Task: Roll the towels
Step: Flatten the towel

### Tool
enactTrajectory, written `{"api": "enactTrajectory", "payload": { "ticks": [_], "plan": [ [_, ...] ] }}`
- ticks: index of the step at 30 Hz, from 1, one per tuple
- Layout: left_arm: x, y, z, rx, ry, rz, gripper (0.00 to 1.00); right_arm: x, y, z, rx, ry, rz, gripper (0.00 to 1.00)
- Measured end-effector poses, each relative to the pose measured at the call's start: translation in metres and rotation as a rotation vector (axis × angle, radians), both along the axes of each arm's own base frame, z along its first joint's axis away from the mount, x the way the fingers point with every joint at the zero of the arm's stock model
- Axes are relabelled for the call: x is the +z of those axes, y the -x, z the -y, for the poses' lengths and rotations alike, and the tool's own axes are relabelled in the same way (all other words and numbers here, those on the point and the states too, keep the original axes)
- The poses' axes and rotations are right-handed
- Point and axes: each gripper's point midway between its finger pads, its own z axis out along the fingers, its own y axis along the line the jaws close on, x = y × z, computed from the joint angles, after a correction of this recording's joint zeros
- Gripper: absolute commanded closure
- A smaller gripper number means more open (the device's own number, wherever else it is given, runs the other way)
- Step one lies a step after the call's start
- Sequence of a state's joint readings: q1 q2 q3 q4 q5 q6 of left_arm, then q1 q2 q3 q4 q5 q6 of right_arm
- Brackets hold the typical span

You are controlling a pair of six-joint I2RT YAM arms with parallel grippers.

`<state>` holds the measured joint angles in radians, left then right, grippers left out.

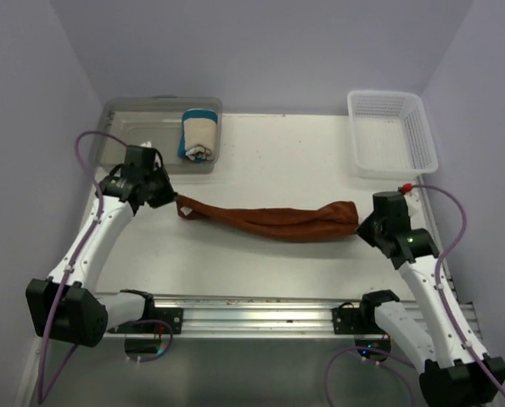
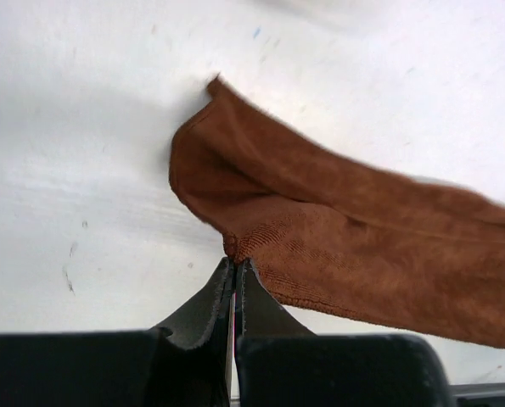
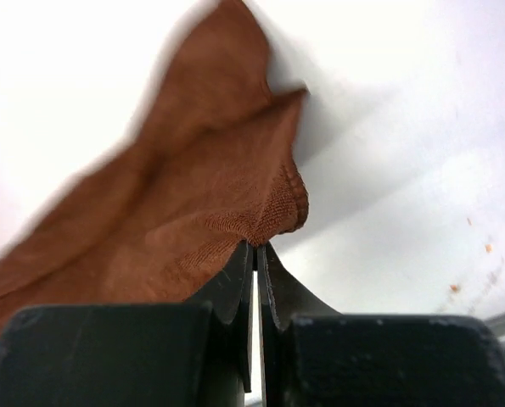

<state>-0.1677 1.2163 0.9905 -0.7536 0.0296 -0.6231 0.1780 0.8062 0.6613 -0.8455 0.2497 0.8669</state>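
Note:
The rust-brown towel (image 1: 269, 220) hangs stretched and bunched between my two grippers across the middle of the table. My left gripper (image 1: 172, 197) is shut on its left corner, seen in the left wrist view (image 2: 236, 261) with the brown cloth (image 2: 354, 229) spreading right. My right gripper (image 1: 360, 225) is shut on its right corner, seen in the right wrist view (image 3: 256, 246) with the cloth (image 3: 193, 195) running left. The cream towel with blue edges (image 1: 199, 134) sits rolled inside the clear plastic bin (image 1: 125, 114) at the back left.
A white mesh basket (image 1: 392, 131) stands at the back right. A metal rail (image 1: 252, 309) runs along the near edge between the arm bases. Lilac walls close in the table on three sides.

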Motion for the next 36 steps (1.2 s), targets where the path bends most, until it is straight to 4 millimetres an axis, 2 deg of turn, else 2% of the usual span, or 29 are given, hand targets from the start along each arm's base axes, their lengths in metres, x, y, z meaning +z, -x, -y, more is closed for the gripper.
{"api": "enactTrajectory", "payload": {
  "ticks": [3,6,9,12,14,19,22,25,28,31,34,36],
  "plan": [
    [0.061,-0.025,0.003,-0.016,0.011,0.144,1.0,0.082,-0.028,0.002,0.024,0.021,0.205,1.0],
    [0.136,-0.043,0.004,-0.026,0.022,0.326,1.0,0.151,-0.042,0.006,0.041,0.057,0.367,1.0],
    [0.201,-0.043,0.004,-0.034,0.034,0.479,1.0,0.195,-0.042,0.011,0.056,0.088,0.464,1.0],
    [0.247,-0.03,0.0,-0.042,0.032,0.588,1.0,0.226,-0.035,0.014,0.075,0.111,0.519,1.0],
    [0.268,-0.019,-0.004,-0.04,0.021,0.641,1.0,0.246,-0.028,0.016,0.081,0.121,0.556,1.0],
    [0.296,0.011,-0.014,-0.022,0.006,0.715,1.0,0.286,-0.003,0.022,0.09,0.135,0.645,1.0],
    [0.302,0.03,-0.019,-0.02,-0.002,0.734,1.0,0.306,0.021,0.027,0.088,0.138,0.699,1.0],
    [0.306,0.045,-0.022,-0.019,0.001,0.751,1.0,0.315,0.041,0.03,0.086,0.136,0.738,1.0],
    [0.306,0.06,-0.024,-0.018,0.005,0.767,1.0,0.313,0.06,0.033,0.091,0.136,0.742,1.0],
    [0.304,0.075,-0.026,-0.018,0.006,0.772,1.0,0.308,0.069,0.034,0.092,0.132,0.727,1.0],
    [0.3,0.08,-0.027,-0.019,0.006,0.766,1.0,0.297,0.071,0.034,0.089,0.126,0.693,1.0],
    [0.286,0.075,-0.027,-0.016,-0.003,0.728,1.0,0.281,0.067,0.033,0.089,0.126,0.65,1.0]
  ]
}}
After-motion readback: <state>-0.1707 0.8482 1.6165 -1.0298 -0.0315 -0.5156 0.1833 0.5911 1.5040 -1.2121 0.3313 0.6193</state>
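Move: The brown towel is already pinched near a corner in each hand; its sagging middle lies about 24 cm right of the left hand, 5 cm back and 6 cm below, and about 21 cm left of the right hand, 2 cm ahead and 7 cm below. The rolled towel in the grey bin is some 17 cm ahead of the left hand and 6 cm to its right. The white basket stands about 24 cm ahead of the right hand, 9 cm to its right. Both hands, still pinching the towel, whip up nearly 30 cm and draw back, fingers tipping up 40 degrees. ##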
